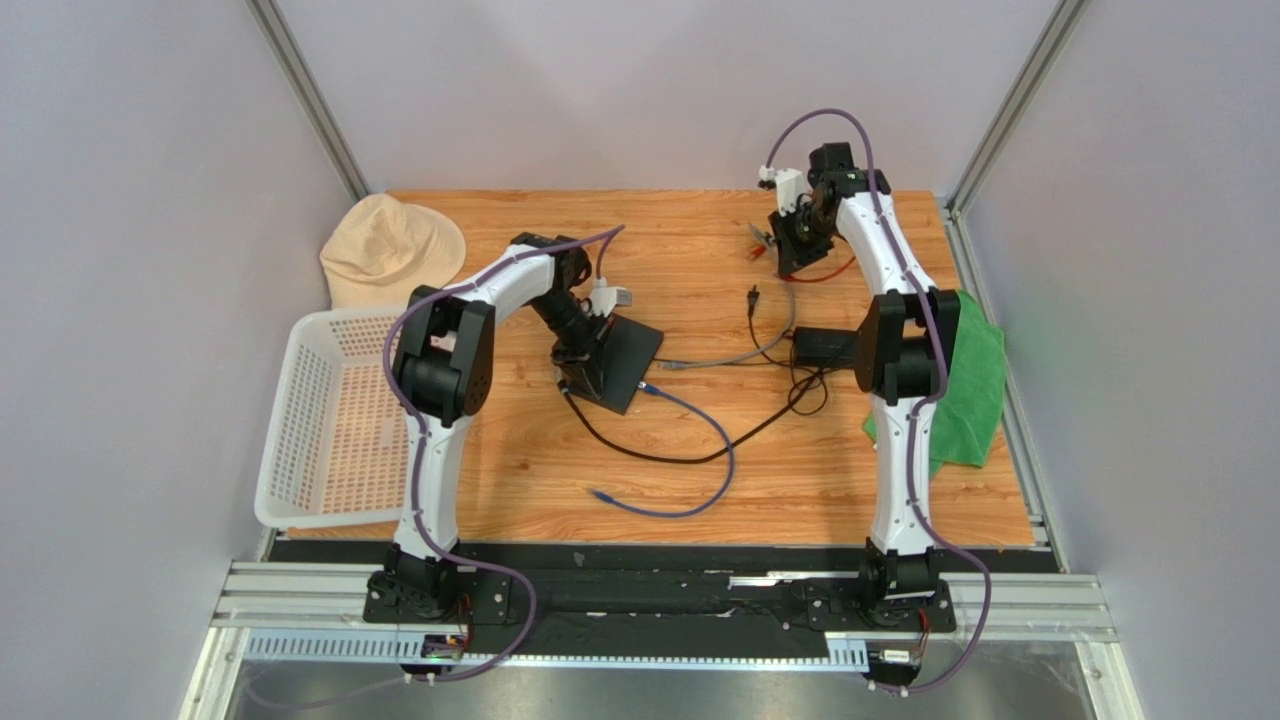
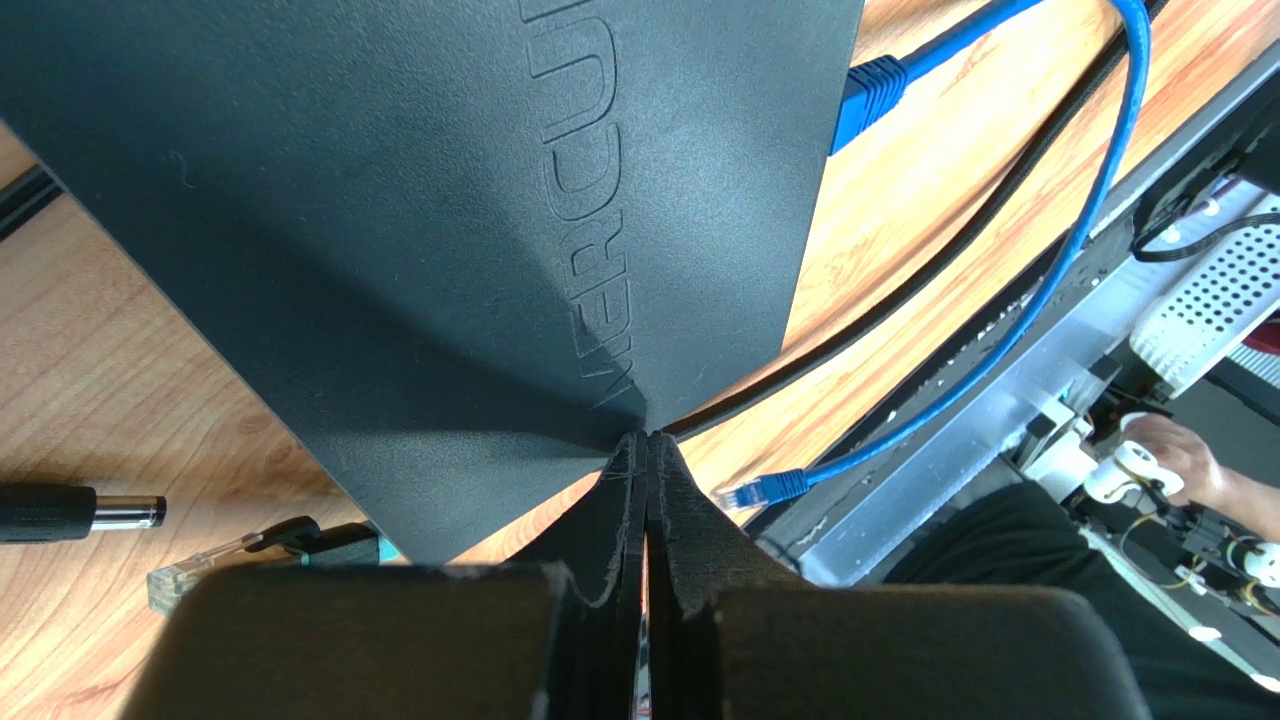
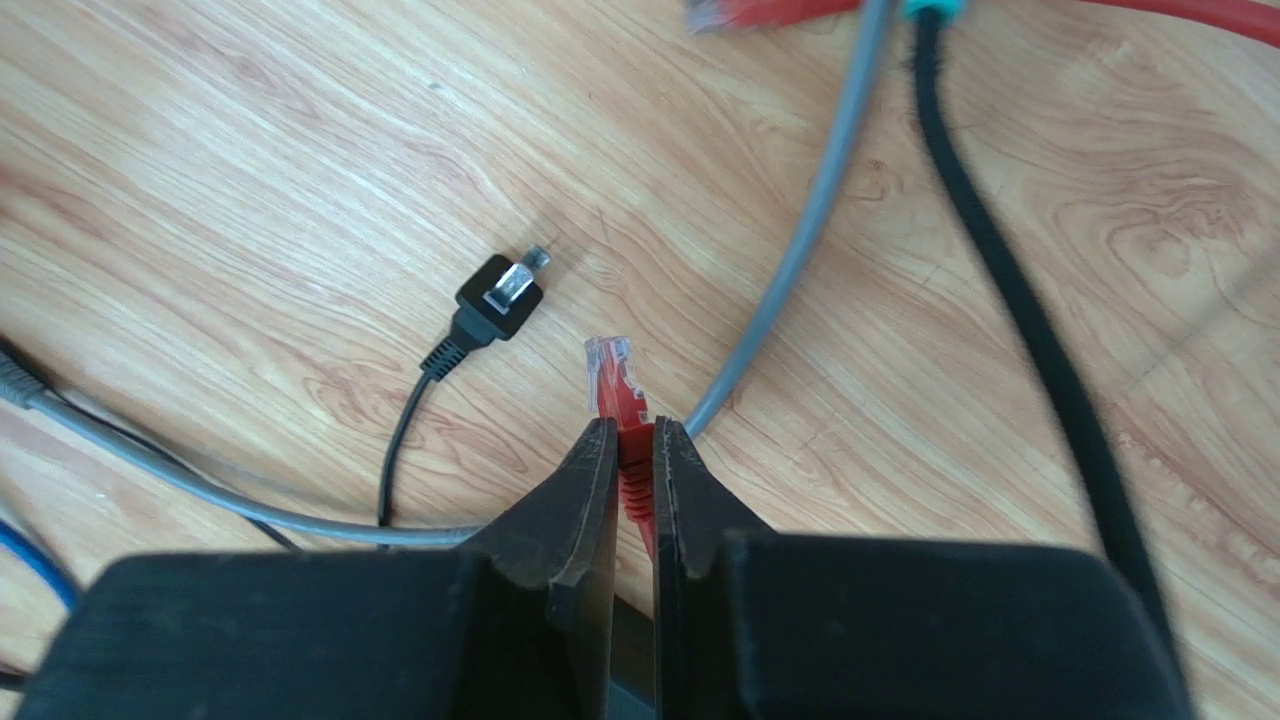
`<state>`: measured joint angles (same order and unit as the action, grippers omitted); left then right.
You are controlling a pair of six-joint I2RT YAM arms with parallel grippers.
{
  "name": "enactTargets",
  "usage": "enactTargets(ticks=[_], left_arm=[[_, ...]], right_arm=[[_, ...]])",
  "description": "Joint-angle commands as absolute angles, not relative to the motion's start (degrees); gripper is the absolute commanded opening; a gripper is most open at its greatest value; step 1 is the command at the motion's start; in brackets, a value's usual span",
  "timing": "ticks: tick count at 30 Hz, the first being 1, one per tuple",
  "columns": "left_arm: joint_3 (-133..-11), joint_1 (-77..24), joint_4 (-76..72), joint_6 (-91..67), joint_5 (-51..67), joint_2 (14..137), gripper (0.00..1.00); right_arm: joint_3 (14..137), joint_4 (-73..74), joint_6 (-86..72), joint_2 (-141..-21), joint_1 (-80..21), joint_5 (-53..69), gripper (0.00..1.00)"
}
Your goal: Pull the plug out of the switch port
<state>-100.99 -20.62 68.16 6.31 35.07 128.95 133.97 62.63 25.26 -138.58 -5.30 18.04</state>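
Note:
The flat black switch box (image 1: 624, 357) lies mid-table and fills the left wrist view (image 2: 421, 225). The blue plug (image 2: 876, 90) sits in a port on the box's narrow edge; the socket itself is hidden behind it. Its blue cable (image 1: 718, 450) loops toward the near edge and ends in a free connector (image 2: 766, 488). My left gripper (image 2: 649, 438) is shut, its tips against the near corner of the box, nothing between them. Far right at the back, my right gripper (image 3: 637, 435) is shut on a red cable plug (image 3: 612, 375), away from the box.
A beige hat (image 1: 383, 248) and a white basket (image 1: 331, 420) are at the left. A green cloth (image 1: 969, 375) and a black adapter brick (image 1: 827, 348) lie by the right arm. A black cable with a metal tip (image 3: 499, 296), a grey cable (image 3: 781, 285) and a barrel plug (image 2: 75, 513) lie loose.

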Motion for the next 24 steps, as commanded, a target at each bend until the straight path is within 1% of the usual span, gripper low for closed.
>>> enactTargets(ticks=[1, 2, 3, 4, 5, 7, 9, 10, 11, 13, 14, 15, 16, 17, 18, 19, 22, 24], left_arm=[[-100.90, -21.27, 61.79, 8.00, 27.51, 133.07, 0.00], [-100.99, -21.27, 61.79, 8.00, 27.51, 133.07, 0.00], [-101.07, -21.27, 61.79, 8.00, 27.51, 133.15, 0.00], [-101.07, -21.27, 61.79, 8.09, 27.60, 133.15, 0.00], [-101.07, -21.27, 61.79, 8.00, 27.77, 133.07, 0.00], [-101.25, -21.27, 61.79, 8.09, 27.77, 133.24, 0.00], [-101.16, -21.27, 61.79, 8.00, 28.04, 133.24, 0.00], [-101.25, -21.27, 61.70, 8.09, 28.04, 133.24, 0.00], [-101.25, -21.27, 61.70, 8.09, 28.12, 133.24, 0.00], [-101.34, -21.18, 61.70, 7.91, 28.30, 133.33, 0.00], [-101.60, -21.27, 61.87, 8.35, 29.08, 133.33, 0.00], [-101.60, -21.27, 62.05, 8.78, 29.79, 133.50, 0.02], [-101.86, -21.27, 62.14, 8.96, 30.32, 133.59, 0.03], [-101.87, -21.27, 62.23, 9.05, 30.67, 133.59, 0.04], [-101.78, -21.36, 62.14, 9.05, 30.59, 133.59, 0.04], [-101.86, -21.36, 62.23, 9.05, 30.59, 133.59, 0.04], [-101.60, -21.36, 62.23, 9.05, 30.59, 133.42, 0.03], [-101.51, -21.36, 62.14, 9.05, 30.50, 133.42, 0.02]], right_arm=[[132.20, 60.56, 27.87, -138.26, -6.77, 14.50, 0.05], [131.40, 60.30, 27.51, -137.82, -6.77, 15.55, 0.10], [130.61, 60.29, 27.07, -137.46, -6.77, 16.17, 0.17], [129.13, 60.47, 26.20, -136.76, -6.77, 16.69, 0.35], [128.50, 60.38, 25.41, -136.32, -6.94, 16.87, 0.40], [127.71, 60.29, 23.83, -134.57, -7.03, 17.31, 0.48], [126.48, 60.47, 22.24, -132.81, -6.94, 22.04, 0.51], [125.52, 60.56, 22.32, -130.54, -7.12, 24.50, 0.55], [121.94, 60.73, 23.54, -129.13, -7.55, 30.00, 0.57], [116.57, 60.12, 26.09, -124.49, -8.69, 33.47, 0.59], [112.80, 58.90, 30.19, -122.71, -10.35, 34.70, 0.59], [105.72, 57.67, 32.32, -120.78, -11.33, 34.89, 0.59], [101.29, 55.92, 34.34, -116.85, -12.29, 34.81, 0.59], [97.68, 52.16, 36.80, -115.15, -14.13, 34.28, 0.58], [91.56, 50.38, 40.74, -113.57, -15.19, 33.67, 0.58], [89.23, 48.88, 42.78, -111.29, -15.99, 32.88, 0.57], [84.39, 44.48, 46.75, -109.69, -18.72, 30.24, 0.56], [84.02, 42.02, 47.28, -109.86, -19.77, 28.13, 0.54]])
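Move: The blue plug, still in the switch, lies about 20 cm back, 21 cm to the left and 7 cm below the right gripper; from the left gripper's tips it is some 8 cm right, 1 cm ahead and 2 cm lower. The loose grey plug is about 16 cm back and 18 cm left of the right gripper, the switch's middle 16 cm back and 26 cm left, the black prong plug 4 cm back and 5 cm left. Lower the right gripper about 4 cm while easing back, and open the fingers past halfway to let go of the red plug they still hold. Then lift slightly and sweep back and left over the grey cable towards the blue plug, some 17 cm back in all, turning the wrist about 30 degrees counter-clockwise. Keep the closed left fingertips on the switch's near end. ##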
